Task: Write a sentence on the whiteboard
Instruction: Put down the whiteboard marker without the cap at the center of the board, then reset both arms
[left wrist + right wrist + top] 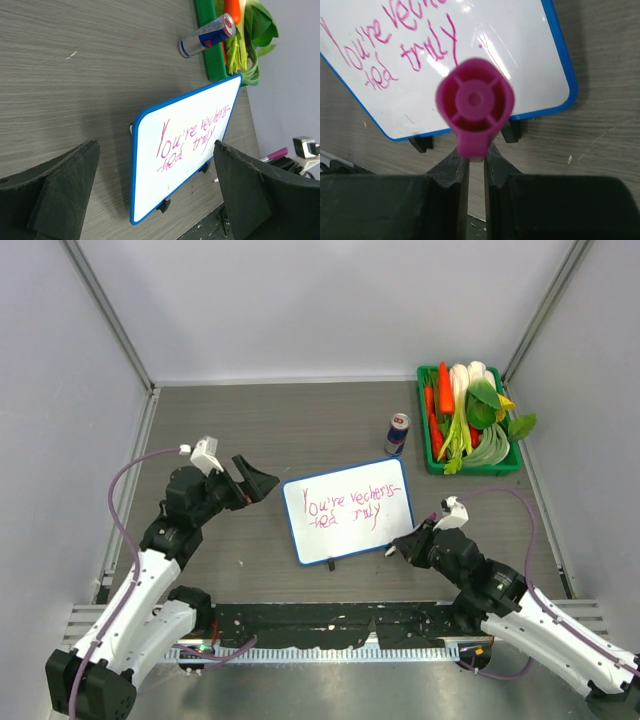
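Note:
The whiteboard [330,535] stands propped at a slant at mid-table, blue-rimmed, with two black clips on its near edge. The sentence [355,505] runs across it in two slanted reddish-pink lines starting "You're". My left gripper [262,480] hovers just off the board's left edge, open and holding nothing. In the left wrist view the board [150,170] and its writing [192,137] show between the spread fingers [65,185]. My right gripper [400,545] is at the board's near right corner, shut on a pink marker [475,102]. The marker's end faces the right wrist camera above the board [520,65].
A blue and silver drink can [397,433] stands behind the board. A green tray [470,469] of vegetables sits at the back right. A black strip [330,625] runs along the near table edge. Grey walls close in the left, back and right sides.

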Motion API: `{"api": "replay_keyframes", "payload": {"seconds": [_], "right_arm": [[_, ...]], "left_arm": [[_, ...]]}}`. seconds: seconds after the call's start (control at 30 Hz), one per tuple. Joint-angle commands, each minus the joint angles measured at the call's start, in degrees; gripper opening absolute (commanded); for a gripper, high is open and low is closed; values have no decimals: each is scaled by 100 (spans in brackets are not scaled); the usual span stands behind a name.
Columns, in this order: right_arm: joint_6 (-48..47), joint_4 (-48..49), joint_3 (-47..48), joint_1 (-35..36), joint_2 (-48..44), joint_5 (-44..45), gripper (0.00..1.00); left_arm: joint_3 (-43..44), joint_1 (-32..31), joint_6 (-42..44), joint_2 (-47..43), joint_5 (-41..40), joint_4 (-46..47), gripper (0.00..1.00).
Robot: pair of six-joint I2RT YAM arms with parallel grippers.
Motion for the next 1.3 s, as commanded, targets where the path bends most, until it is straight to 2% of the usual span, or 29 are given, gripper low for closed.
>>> {"api": "replay_keyframes", "payload": {"seconds": [0.0, 0.1, 0.27, 0.4, 0.43, 0.47, 0.57, 0.73, 1.27], "right_arm": [[787, -466, -307, -9, -271, -449, 2], [980, -633, -536, -9, -394, -520, 5], [1165, -748, -510, 0, -228, -441, 20], [1385, -582, -563, 0, -8, -327, 38], [1429, -538, -580, -9, 36, -309, 45], [1464, -502, -571, -9, 80, -265, 47], [1491, -475, -475, -9, 150, -37, 65], [1166, -467, -63, -9, 369, 262, 78], [-565, -160, 1467, -9, 1600, 1650, 82]], "left_arm": [[370, -17, 51, 29, -471, -454, 99], [485, -26, 51, 134, -630, -489, 100], [573, -26, -2, 310, -736, -472, 100], [538, -17, -63, 407, -613, -340, 100], [538, -17, -72, 433, -604, -331, 100], [538, -17, -72, 442, -586, -331, 100], [547, -17, -20, 442, -630, -357, 100], [494, -26, -11, 346, -726, -331, 100], [485, -26, 262, 170, -1157, -559, 100]]}}
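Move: Just short of the whiteboard's near right corner is the table spot for the marker that the right hand still holds: about 2 cm back, 2 cm left and 8 cm below that hand. From the hand, the board's right black foot is some 2 cm ahead and 1 cm left, near table height; the whiteboard's middle is about 8 cm ahead and 11 cm left. From the left hand, the spot is roughly 12 cm back, 30 cm right and 19 cm down. Lowering the pinched marker some 6 cm while drawing back about 3 cm, the right hand tips its fingers about 15 degrees further down, opens wide and lets go of the marker beside the board's near edge. It then rises about 8 cm and reaches forward 5 cm over the corner, fingers tipping up again. The empty, open left hand drifts left and slightly forward and down, about 3 cm in all. ##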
